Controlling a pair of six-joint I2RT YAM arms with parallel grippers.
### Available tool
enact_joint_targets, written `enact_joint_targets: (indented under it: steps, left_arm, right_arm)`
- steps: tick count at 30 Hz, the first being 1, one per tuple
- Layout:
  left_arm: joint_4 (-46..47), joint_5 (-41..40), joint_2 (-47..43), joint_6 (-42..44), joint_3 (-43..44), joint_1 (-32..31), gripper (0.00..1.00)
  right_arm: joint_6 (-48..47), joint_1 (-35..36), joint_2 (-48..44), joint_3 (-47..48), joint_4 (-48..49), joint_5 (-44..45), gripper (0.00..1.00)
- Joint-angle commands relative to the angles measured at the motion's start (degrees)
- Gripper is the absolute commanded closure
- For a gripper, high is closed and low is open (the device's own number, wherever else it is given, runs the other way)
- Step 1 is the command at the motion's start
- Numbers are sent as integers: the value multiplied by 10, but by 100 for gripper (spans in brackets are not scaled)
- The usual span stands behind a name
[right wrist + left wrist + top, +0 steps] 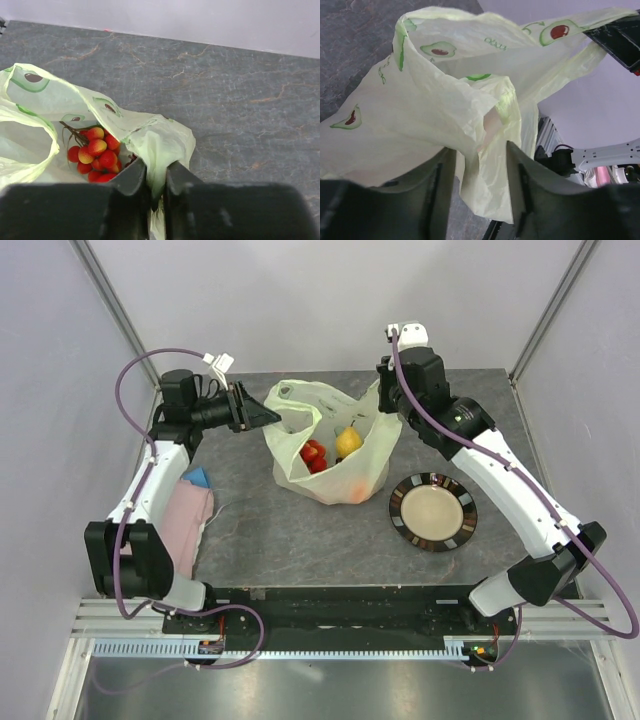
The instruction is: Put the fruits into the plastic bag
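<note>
The plastic bag (330,445) stands open mid-table, pale yellow-green with avocado prints. Inside it I see a red fruit (314,454), a yellow pear (348,442) and something orange (350,490) showing through the wall. The right wrist view shows a bunch of small red-yellow fruits (97,152) inside. My left gripper (272,415) is at the bag's left handle; its jaws (480,148) stand apart with a loose fold of bag (435,100) hanging between them. At the right rim, my right gripper (385,406) (157,167) pinches the bag's edge (155,140).
A dark-rimmed beige plate (433,511) lies right of the bag. A pink cloth (185,520) with a blue item (197,478) beside it lies at the left edge by the left arm. White walls close in the table's back and sides.
</note>
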Motion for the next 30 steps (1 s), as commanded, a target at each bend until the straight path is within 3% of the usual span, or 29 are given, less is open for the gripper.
enact_joint_targets:
  steps: [1,8,11,16,18,25,30]
  left_arm:
    - [41,29,-36,2,-4,2,38]
    - [45,-2,-75,40,-26,2,14]
    - [41,-38,-94,47,-32,2,6]
    - [18,-162,-132,41,-47,3,4]
    - [33,-202,-148,30,-57,3,2]
    - [31,-297,-202,25,-84,6,1]
    - [-3,-327,-241,43,-92,21,1]
  right_arm:
    - [11,-4,-8,7,24,-8,74]
    - [5,-7,-22,-3,26,-20,54]
    - [-5,-8,-38,-14,30,-42,30]
    - [-67,-7,-76,-51,38,-179,8]
    - [-81,-8,-97,-73,41,-193,2]
    - [-70,-14,-157,-93,33,-98,2]
    - [-31,-97,-184,-102,26,-113,2]
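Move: The plastic bag, its rim at both grippers, has its middle about 12 cm right of the left hand, 2 cm back and 18 cm below; from the right hand it lies some 8 cm left, 4 cm back and 26 cm down. The yellow pear inside is roughly 6 cm left of the right hand and 2 cm back, 27 cm below. The empty plate stands about 16 cm right of the right hand, 15 cm back and 35 cm down. Both grippers open, letting go of the bag; left veers leftward and up, right backs 6 cm, then rightward-up. ##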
